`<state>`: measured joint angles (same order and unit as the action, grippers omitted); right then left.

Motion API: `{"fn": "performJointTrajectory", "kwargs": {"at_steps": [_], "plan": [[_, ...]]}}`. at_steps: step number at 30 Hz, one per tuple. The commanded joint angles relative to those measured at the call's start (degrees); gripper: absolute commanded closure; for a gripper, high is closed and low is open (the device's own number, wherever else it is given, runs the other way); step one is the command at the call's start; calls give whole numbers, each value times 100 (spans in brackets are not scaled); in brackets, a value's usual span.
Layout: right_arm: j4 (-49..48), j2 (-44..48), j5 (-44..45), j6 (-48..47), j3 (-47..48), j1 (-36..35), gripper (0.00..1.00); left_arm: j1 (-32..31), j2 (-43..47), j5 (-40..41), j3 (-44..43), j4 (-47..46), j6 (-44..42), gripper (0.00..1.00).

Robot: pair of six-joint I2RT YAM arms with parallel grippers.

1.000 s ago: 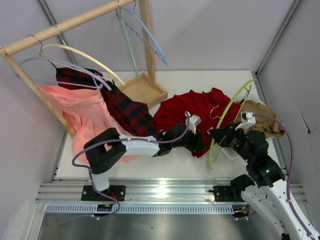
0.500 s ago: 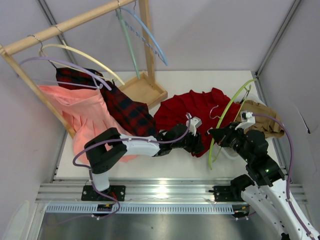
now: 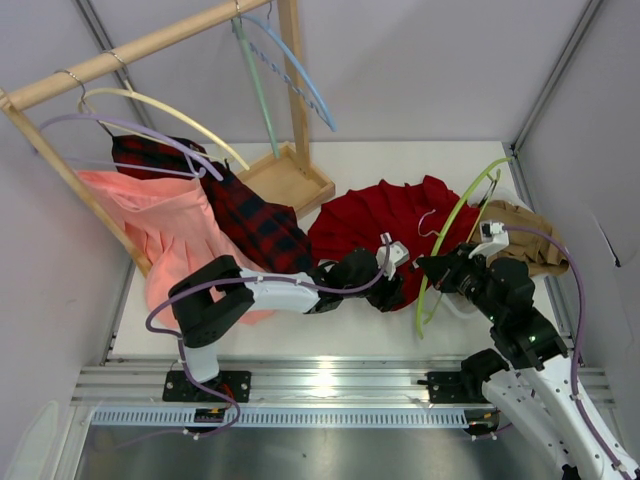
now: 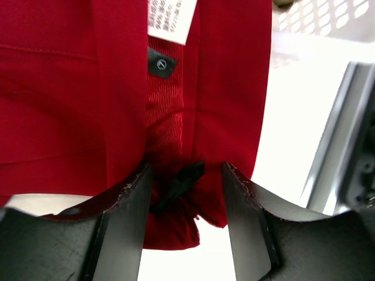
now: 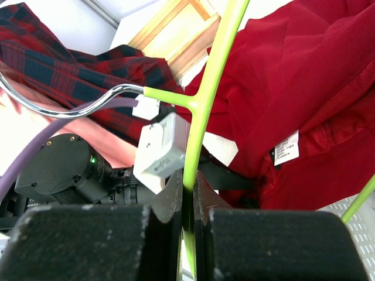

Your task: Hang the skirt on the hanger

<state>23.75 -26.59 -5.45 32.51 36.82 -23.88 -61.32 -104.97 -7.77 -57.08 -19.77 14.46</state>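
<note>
The deep-red pleated skirt (image 3: 380, 215) lies fanned out on the table's middle. My left gripper (image 3: 393, 288) is at its near edge. In the left wrist view the skirt (image 4: 88, 88) fills the left and middle of the frame, and a bunched fold by its white label sits between the parted fingers of the left gripper (image 4: 186, 175). A strip of bare table shows beside the right finger. The lime-green hanger (image 3: 455, 225) stands tilted at the skirt's right side. My right gripper (image 3: 432, 268) is shut on it. In the right wrist view the hanger (image 5: 220, 52) runs up from the right gripper (image 5: 187, 181), its silver hook pointing left.
A wooden rack (image 3: 130, 50) at the back left carries a red-and-black plaid skirt (image 3: 250, 215), a salmon-pink skirt (image 3: 165, 235), a light-blue hanger (image 3: 295, 70) and a cream hanger (image 3: 175, 110). A tan garment (image 3: 525, 235) lies in a white basket at the right wall.
My left gripper has moved down a little and turned at the skirt's near edge. The right arm and the hanger have hardly moved.
</note>
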Motion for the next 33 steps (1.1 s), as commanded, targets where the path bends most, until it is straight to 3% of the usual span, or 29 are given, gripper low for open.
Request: {"fn": "performJointTrajectory", "kwargs": {"at_steps": [1,18,21,24,25,27,33], "plan": [[-503,-30,-52,-61,185,24,100,41,152,-58,22,43,-654,44],[-599,-127,-70,-61,177,76,100,59,-234,-304,-154,351,-787,55],[-591,-110,-52,-70,168,103,100,59,-252,-269,-120,185,-778,62],[-608,-101,-35,-61,168,120,100,76,-217,-242,-32,-52,-734,78],[-608,-101,-26,-69,150,120,100,94,-200,-251,21,-114,-717,91],[-617,-101,9,-43,142,138,100,129,-104,-312,126,-359,-638,98],[-950,-4,185,211,-52,164,100,217,240,-549,645,-1063,-418,100]]}}
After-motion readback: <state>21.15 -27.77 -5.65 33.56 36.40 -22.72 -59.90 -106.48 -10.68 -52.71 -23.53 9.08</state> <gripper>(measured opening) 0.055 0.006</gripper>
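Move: The black loop at the near corner of the red skirt's waistband lies about 3 cm below the left hand and 1 cm to its left, level with it fore and aft. The skirt's white label is some 7 cm ahead, 6 cm right and 4 cm down; the green hanger's middle hangs about 4 cm ahead, 9 cm right and 16 cm above. From the right hand the loop is roughly 7 cm left, level fore and aft, and 20 cm below. Left hand sinks about 3 cm, drifting left, and shuts its half-open fingers, pinching the skirt's black-looped waistband corner. ##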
